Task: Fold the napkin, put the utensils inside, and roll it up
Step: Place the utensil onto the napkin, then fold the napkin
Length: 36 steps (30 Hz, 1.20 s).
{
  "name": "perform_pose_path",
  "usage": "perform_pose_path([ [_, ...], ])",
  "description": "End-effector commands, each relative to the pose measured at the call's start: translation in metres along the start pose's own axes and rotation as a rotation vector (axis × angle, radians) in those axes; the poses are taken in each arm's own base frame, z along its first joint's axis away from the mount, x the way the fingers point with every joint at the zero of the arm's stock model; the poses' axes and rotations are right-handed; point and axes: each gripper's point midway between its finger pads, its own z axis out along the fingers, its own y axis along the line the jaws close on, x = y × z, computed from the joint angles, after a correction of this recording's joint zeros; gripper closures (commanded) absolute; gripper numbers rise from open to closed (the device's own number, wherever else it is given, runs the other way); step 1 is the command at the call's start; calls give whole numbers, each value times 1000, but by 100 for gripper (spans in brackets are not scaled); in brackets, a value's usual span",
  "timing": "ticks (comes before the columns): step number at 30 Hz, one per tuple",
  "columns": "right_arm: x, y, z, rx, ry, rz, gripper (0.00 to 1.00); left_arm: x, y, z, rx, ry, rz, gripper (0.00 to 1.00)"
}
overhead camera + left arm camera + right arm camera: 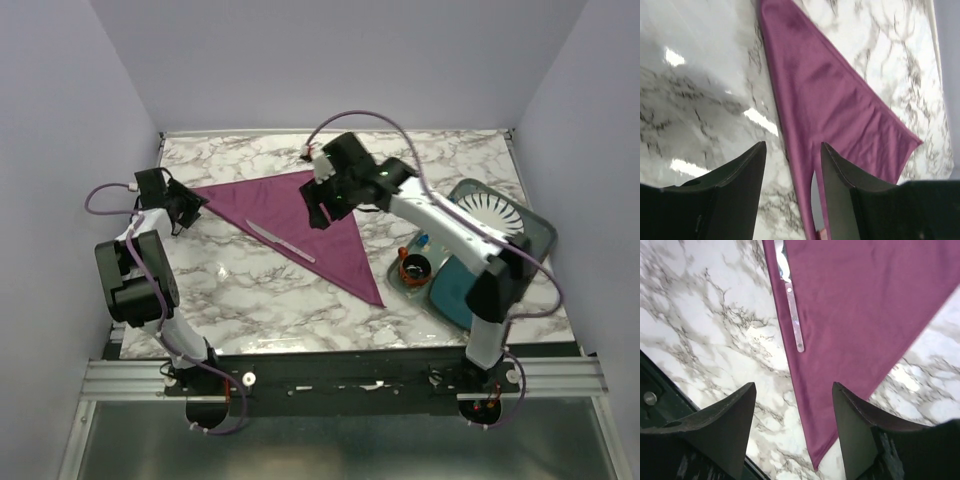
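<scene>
The plum-purple napkin (310,225) lies flat on the marble table, folded into a triangle. The silver knife (280,241) rests on it along the long near edge. My left gripper (190,205) hovers at the napkin's left corner. In the left wrist view the left gripper (792,155) stands open over the napkin (830,100), with the knife (813,200) tip showing low between the fingers. My right gripper (322,210) hangs above the napkin's far corner. In the right wrist view the right gripper (792,390) is open and empty above the napkin (865,315) and knife (791,305).
At the right, a white plate (490,210) sits in a grey-green tray, behind a teal-blue piece (455,290). A small orange-rimmed dark cup (413,267) stands beside the teal-blue piece. The black table edge (330,355) runs along the front, and walls close in at the back and sides.
</scene>
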Motion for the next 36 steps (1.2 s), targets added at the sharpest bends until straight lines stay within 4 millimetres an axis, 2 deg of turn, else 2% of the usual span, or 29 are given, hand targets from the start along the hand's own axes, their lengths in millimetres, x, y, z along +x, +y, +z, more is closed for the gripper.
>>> perform_pose_path([
  [1,4,-9,-36,4,-124,72,29,-61,-6,23,-15,-197,-39,44],
  [2,17,-14,-32,-9,-103,94,29,-67,-6,25,-22,-213,-46,43],
  [3,17,-15,-40,-12,-116,96,29,-70,-2,32,-37,-218,-60,43],
  [6,31,-21,-44,-4,-108,95,29,-79,11,46,-69,-225,-102,43],
  [9,40,-23,-47,-5,-114,103,29,-83,16,60,-73,-214,-115,47],
  [11,41,-23,-52,-10,-129,108,29,-87,13,65,-48,-227,-133,51],
  [13,42,-25,-53,-10,-135,108,29,-88,19,70,-62,-233,-146,53],
  [14,42,-26,-54,-6,-136,109,29,-89,21,71,-65,-238,-150,58],
  [21,44,-30,-55,-2,-144,113,28,-88,37,86,-85,-234,-183,59],
  [31,45,-33,-55,6,-149,118,28,-91,48,99,-90,-217,-205,62],
  [36,46,-33,-55,7,-149,128,28,-92,47,103,-81,-207,-187,69],
])
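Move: The folded napkin's left corner lies about 11 cm ahead of the left hand, 7 cm to its left and 8 cm below; the knife on the napkin lies some 20 cm to that hand's right and 10 cm back. From the right hand that corner is roughly 23 cm ahead and 36 cm left, 17 cm down, while the knife is about 10 cm left, 2 cm ahead and as far down. The napkin's left corner is what the left hand reaches for: it sweeps about 12 cm forward and left, mostly early, sinking 5 cm and turning some 15 degrees counter-clockwise, its fingers partly closing astride the corner. The right hand, still open, draws off rightward from the knife about 7 cm and slightly back, rising and dipping before it settles at about its starting height. ##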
